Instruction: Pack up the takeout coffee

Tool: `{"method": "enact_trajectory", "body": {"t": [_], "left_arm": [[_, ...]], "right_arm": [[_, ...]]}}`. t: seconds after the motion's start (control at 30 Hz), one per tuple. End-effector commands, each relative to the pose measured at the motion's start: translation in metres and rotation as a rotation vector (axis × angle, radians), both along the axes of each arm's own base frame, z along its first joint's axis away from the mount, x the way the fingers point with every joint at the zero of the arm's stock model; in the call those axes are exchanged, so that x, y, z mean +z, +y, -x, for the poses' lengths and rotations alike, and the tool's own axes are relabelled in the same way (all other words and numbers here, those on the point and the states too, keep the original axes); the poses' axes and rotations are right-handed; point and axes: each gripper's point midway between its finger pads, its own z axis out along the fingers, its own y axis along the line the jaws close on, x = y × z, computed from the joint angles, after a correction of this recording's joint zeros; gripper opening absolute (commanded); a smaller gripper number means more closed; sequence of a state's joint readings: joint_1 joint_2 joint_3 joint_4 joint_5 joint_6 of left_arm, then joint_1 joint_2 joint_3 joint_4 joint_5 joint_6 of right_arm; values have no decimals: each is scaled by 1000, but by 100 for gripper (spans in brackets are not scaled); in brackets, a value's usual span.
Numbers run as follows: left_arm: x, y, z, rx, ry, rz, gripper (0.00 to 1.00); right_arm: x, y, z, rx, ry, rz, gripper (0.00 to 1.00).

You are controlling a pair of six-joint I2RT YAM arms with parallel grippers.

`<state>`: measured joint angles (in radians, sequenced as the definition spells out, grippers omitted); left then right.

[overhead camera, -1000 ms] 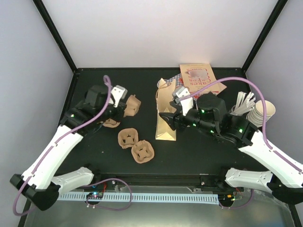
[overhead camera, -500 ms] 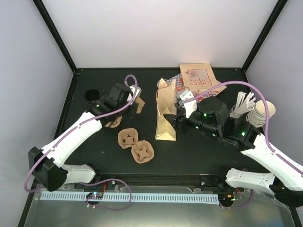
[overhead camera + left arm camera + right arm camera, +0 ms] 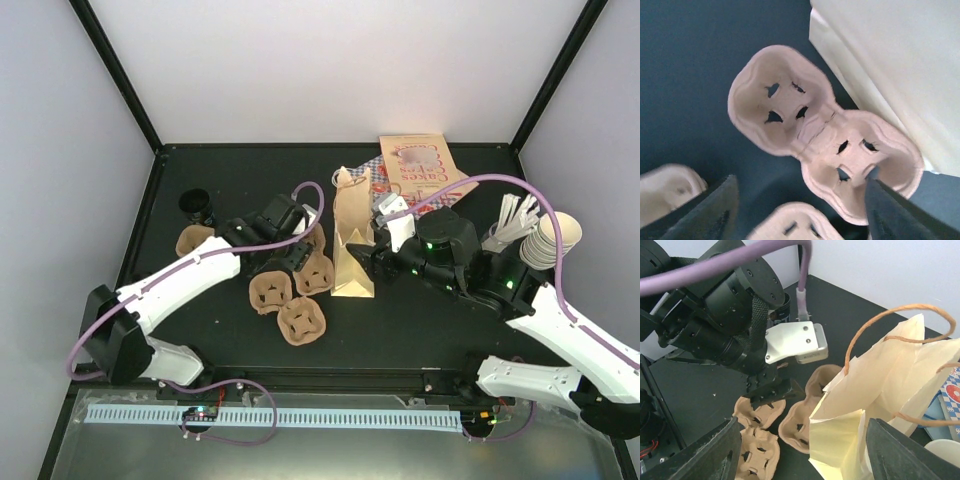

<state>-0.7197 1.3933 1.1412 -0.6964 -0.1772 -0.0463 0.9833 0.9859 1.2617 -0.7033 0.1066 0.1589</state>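
The takeout coffee (image 3: 197, 206) stands at the far left of the table with its black lid on, well away from both grippers. A tan paper bag (image 3: 352, 245) stands upright in the middle, mouth open. My left gripper (image 3: 300, 262) hangs open just above a brown two-cup carrier (image 3: 825, 132) that lies flat against the bag's (image 3: 900, 65) left side. My right gripper (image 3: 805, 440) is open at the bag's (image 3: 880, 390) near edge, fingers wide apart and gripping nothing. In the right wrist view the left gripper (image 3: 774, 390) hovers over the carriers.
One more carrier lies in front of the left gripper, and another (image 3: 193, 238) sits near the coffee. A stack of lidless cups (image 3: 555, 238) and white utensils (image 3: 515, 215) stand at the right. A printed paper bag (image 3: 425, 165) lies flat at the back.
My left arm has swung right from the back left toward the bag. Its gripper went from shut to open, leaving a carrier beside the bag. The right arm barely moved.
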Motion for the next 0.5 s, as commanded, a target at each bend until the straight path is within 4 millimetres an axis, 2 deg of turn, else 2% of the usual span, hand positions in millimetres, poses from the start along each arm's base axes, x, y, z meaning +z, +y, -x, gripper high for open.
{"method": "enact_trajectory", "body": {"t": [0.0,0.13,0.27,0.47], "left_arm": [[10,15,28,48,72,30,81],[8,20,62,0,154,66,97],[-13,18,88,-41,237,91,99],[-36,10,99,6,296,86,99]], "right_arm": [[7,-3,0,-12,-24,-28,71],[6,-2,0,-4,-22,-33,72],[5,0,1,3,-23,-37,72],[8,0,1,4,-27,-42,72]]}}
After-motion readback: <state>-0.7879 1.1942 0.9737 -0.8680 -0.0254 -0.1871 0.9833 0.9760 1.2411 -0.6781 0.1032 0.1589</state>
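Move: The near cup carrier, a two-cup one, lies about 5 cm back and 4 cm left of the open left hand, some 12 cm below it. The carrier just let go of lies about 7 cm ahead and 2 cm right, at that same depth. The paper bag stands some 12 cm to the hand's right and 6 cm ahead, its middle almost level with it. From the right hand the near carrier lies roughly 16 cm left, 4 cm ahead and 28 cm down. Leaving the freshly laid carrier beside the paper bag, the left hand draws back about 9 cm to come over the near carrier, rising slightly before sinking to finish a few centimetres lower. Its already parted fingers spread to fully open and the wrist tips them some 15 degrees nearer to straight down, touching nothing at the end. ##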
